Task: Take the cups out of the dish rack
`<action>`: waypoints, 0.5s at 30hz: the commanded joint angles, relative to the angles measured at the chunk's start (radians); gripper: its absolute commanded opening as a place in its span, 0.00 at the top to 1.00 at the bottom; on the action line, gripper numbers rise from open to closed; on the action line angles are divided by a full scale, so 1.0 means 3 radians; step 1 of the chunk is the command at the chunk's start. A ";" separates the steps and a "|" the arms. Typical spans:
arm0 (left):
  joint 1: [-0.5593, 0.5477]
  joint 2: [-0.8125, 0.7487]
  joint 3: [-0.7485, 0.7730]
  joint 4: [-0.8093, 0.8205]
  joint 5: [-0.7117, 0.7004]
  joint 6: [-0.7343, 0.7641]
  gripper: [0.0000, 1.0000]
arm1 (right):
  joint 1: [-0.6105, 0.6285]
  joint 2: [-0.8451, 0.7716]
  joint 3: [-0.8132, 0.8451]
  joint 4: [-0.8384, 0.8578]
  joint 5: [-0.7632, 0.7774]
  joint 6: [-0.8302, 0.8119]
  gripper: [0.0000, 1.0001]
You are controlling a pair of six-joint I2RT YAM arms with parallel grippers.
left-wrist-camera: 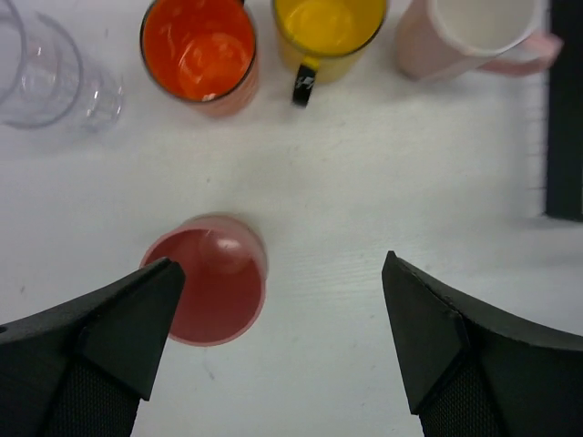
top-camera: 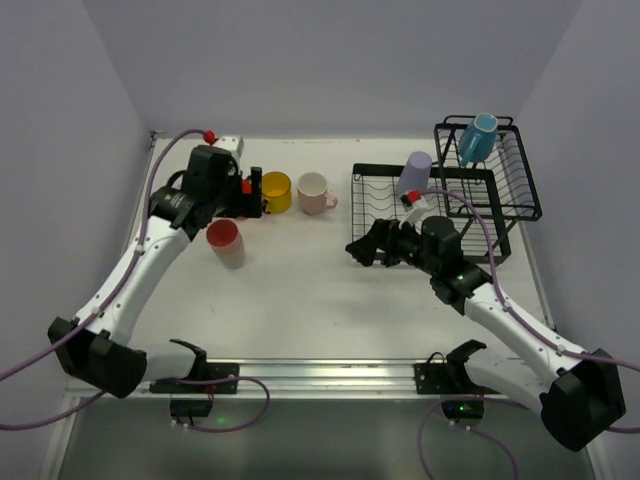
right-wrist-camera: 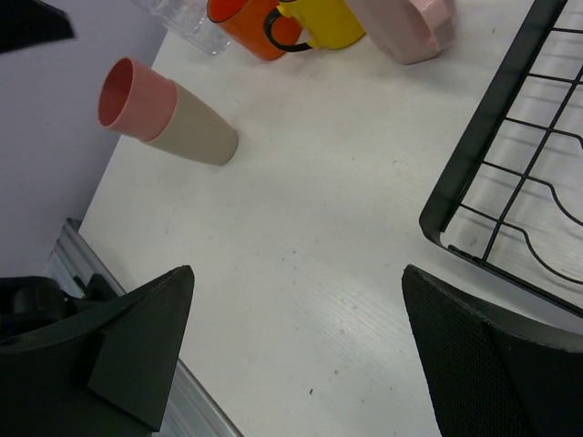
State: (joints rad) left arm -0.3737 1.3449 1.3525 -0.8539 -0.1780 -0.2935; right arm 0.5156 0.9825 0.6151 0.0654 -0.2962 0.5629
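The salmon-pink tumbler [top-camera: 225, 241] stands upright on the table. My left gripper [left-wrist-camera: 282, 264] hangs open above it, and the tumbler [left-wrist-camera: 214, 278] shows just inside its left finger, free of both fingers. Behind it in a row stand the clear glass [left-wrist-camera: 46, 73], the orange mug [left-wrist-camera: 199, 50], the yellow mug [top-camera: 275, 191] and the pale pink mug [top-camera: 315, 193]. The lavender tumbler [top-camera: 414, 173] rests on the dish rack [top-camera: 495, 215]. The blue mug [top-camera: 478, 137] sits in its raised basket. My right gripper [right-wrist-camera: 298, 273] is open and empty over bare table, left of the rack's corner [right-wrist-camera: 492, 118].
A white block with a red knob [top-camera: 222, 142] is mounted on my left gripper. Grey walls close in the table at the back and sides. A metal rail [top-camera: 320, 375] runs along the near edge between the arm bases.
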 commanded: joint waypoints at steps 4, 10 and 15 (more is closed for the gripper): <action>-0.0038 -0.0928 -0.0350 0.1260 0.1020 0.0022 0.00 | 0.0107 0.0059 0.0571 -0.0223 0.0384 -0.0255 0.01; -0.0063 -0.1353 -0.1072 0.2012 0.1707 -0.0024 0.00 | 0.0030 0.0140 0.1455 -0.0805 0.1480 -0.0740 0.01; -0.0069 -0.1568 -0.1491 0.2237 0.1927 0.0068 0.00 | -0.0730 0.0390 0.2121 -0.1250 0.1877 -0.0915 0.01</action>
State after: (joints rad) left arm -0.3897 0.9104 0.9588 -0.2939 0.2890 -0.2939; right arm 0.4133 1.0622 1.1515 -0.1932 0.1017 0.3599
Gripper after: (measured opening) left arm 0.997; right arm 0.990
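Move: From the right hand the blue cup in the upper rack lies about 25 cm ahead, 25 cm to the right and a little higher, some 4 cm. The purple cup stands about 21 cm ahead, 13 cm right and 12 cm below that hand. From the left hand the blue cup is some 54 cm right, 18 cm ahead and about level; the pink cup, stacked on the white one, sits 4 cm back, 3 cm left and 11 cm below. Upward first, then ever more forward and right, the empty right hand climbs about 16 cm towards the blue cup, fingers wide open, levelling and swinging clockwise. The left hand, already clear of the stacked pink cup, rises about 11 cm, then sinks a few, drawing right and back while tipping its fingers up, rolling left side down and turning clockwise, still open. ##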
